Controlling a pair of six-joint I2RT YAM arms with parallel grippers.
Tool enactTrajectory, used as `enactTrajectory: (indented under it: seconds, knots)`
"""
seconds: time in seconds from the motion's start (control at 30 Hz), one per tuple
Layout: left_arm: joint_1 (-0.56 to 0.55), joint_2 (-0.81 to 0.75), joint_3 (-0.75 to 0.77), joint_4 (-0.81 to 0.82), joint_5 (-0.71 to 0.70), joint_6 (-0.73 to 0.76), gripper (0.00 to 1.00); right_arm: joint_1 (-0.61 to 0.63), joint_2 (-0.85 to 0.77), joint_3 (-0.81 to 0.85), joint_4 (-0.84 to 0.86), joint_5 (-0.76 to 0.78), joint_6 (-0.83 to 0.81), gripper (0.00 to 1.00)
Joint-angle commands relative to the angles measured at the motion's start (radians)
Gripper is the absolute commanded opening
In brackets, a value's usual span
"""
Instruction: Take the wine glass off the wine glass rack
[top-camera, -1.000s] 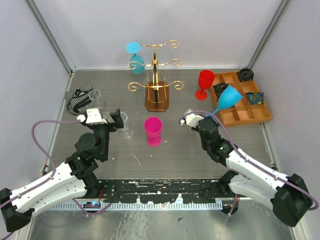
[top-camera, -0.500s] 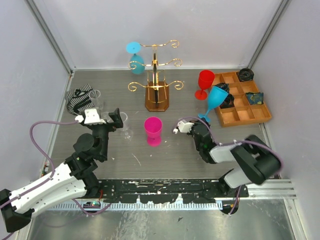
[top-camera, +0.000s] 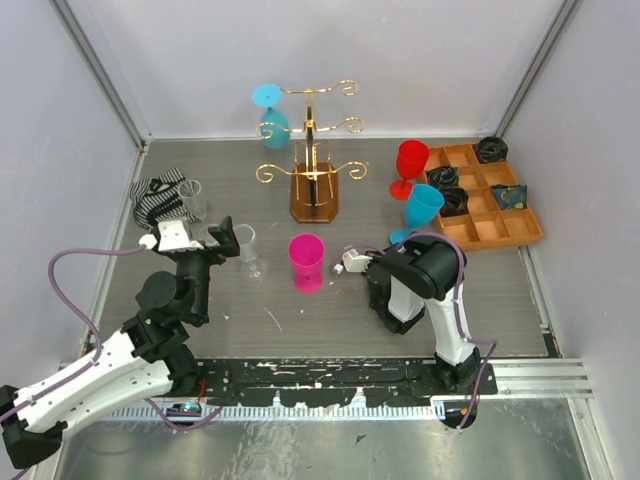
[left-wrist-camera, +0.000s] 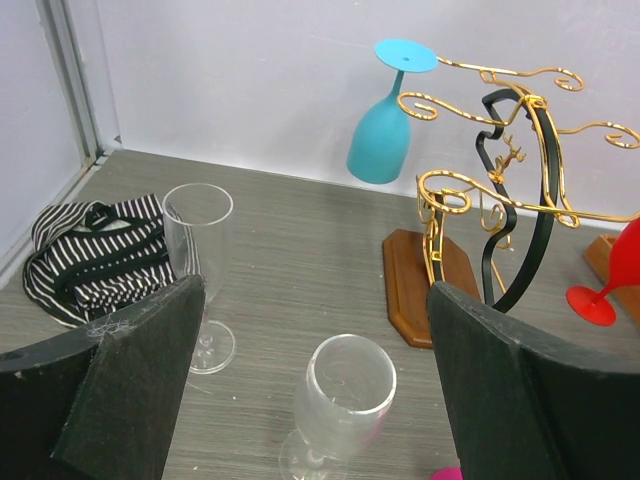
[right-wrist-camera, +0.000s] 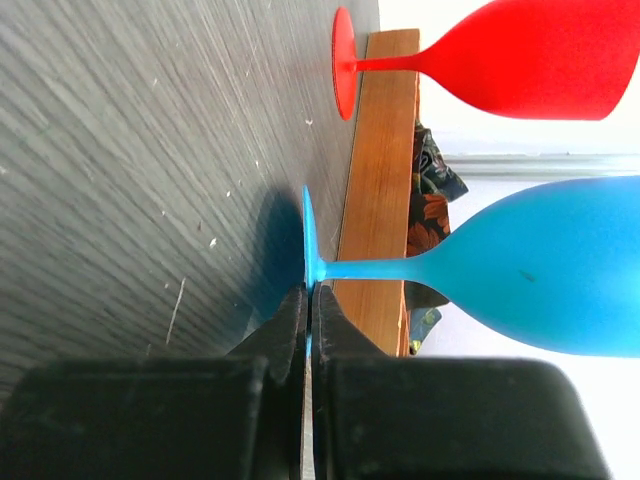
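Observation:
The wine glass rack (top-camera: 312, 150) of gold wire stands on its brown base at the back centre. It also shows in the left wrist view (left-wrist-camera: 500, 180). A teal wine glass (top-camera: 270, 112) hangs upside down on its left arms (left-wrist-camera: 385, 130). My right gripper (top-camera: 385, 247) is shut on the foot of a blue wine glass (top-camera: 421, 204). That glass stands upright beside the orange tray, its foot at or just above the table. In the right wrist view the jaws (right-wrist-camera: 308, 300) pinch the foot rim of the blue glass (right-wrist-camera: 520, 265). My left gripper (top-camera: 200, 234) is open and empty (left-wrist-camera: 315, 300).
Two clear glasses (top-camera: 192, 200) (top-camera: 248, 250) stand in front of the left gripper. A pink cup (top-camera: 307, 260) stands in the middle. A red glass (top-camera: 410, 165) stands by the orange compartmented tray (top-camera: 495, 228). A striped cloth (top-camera: 158, 195) lies at the left.
The right arm has folded back toward the middle. The blue glass has gone from tilted above the tray to upright and low beside it. The left gripper has shifted slightly left.

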Motion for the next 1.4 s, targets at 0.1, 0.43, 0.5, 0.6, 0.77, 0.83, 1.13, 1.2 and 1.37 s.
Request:
enactTrajectory:
  seconds: [0.1, 0.43, 0.5, 0.6, 0.77, 0.83, 1.13, 1.2, 1.37]
  knots:
    - [-0.001, -0.017, 0.001, -0.006, -0.014, 0.023, 0.98, 0.019, 0.032, -0.017, 0.102, 0.022, 0.062, 0.00]
    - [-0.001, -0.015, -0.010, -0.003, -0.005, 0.029, 0.98, 0.016, -0.109, -0.013, -0.265, -0.099, 0.168, 0.20]
    - [-0.002, -0.022, -0.015, -0.001, -0.004, 0.033, 0.98, 0.014, -0.127, -0.008, -0.316, -0.111, 0.184, 0.25]
    - [-0.001, -0.028, -0.018, 0.000, -0.003, 0.045, 0.98, 0.014, -0.149, 0.010, -0.395, -0.113, 0.217, 0.31]
    - [-0.002, -0.040, -0.018, 0.002, 0.001, 0.058, 0.98, 0.016, -0.170, 0.033, -0.482, -0.114, 0.249, 0.51]
    - [-0.001, -0.043, -0.018, 0.004, 0.001, 0.064, 0.98, 0.015, -0.175, 0.038, -0.506, -0.111, 0.261, 0.53]
    - [-0.002, -0.039, -0.017, 0.017, 0.005, 0.077, 0.99, 0.022, -0.215, 0.074, -0.660, -0.107, 0.339, 0.78]
    - [-0.001, -0.039, -0.014, 0.019, 0.006, 0.082, 0.98, 0.028, -0.241, 0.097, -0.740, -0.114, 0.396, 0.78]
    - [-0.001, -0.054, -0.010, 0.008, 0.010, 0.095, 0.98, 0.046, -0.297, 0.152, -0.934, -0.166, 0.552, 0.80]
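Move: The right hand pinches the edge of the blue wine glass's foot. The glass leans slightly right, its middle some 3 cm ahead, 2 cm right and 8 cm above, and its standing spot is about 3 cm ahead, 2 cm right and 2 cm below. The red glass stands roughly 14 cm straight ahead and the pink glass about 20 cm left, 7 cm back, both middles some 6 cm up. From the idle left hand, the blue glass is about 40 cm right, 12 cm ahead and 20 cm lower. The right fingers keep their pinch on the blue glass's foot while the hand almost stands still low over the table, then spread from shut to nearly wide open, one above and one below the foot, and let go of it. While opening, the hand dips about 1 cm, then eases left some 3 cm and slightly up, rolling its left side upward by 10 to 15 degrees. ##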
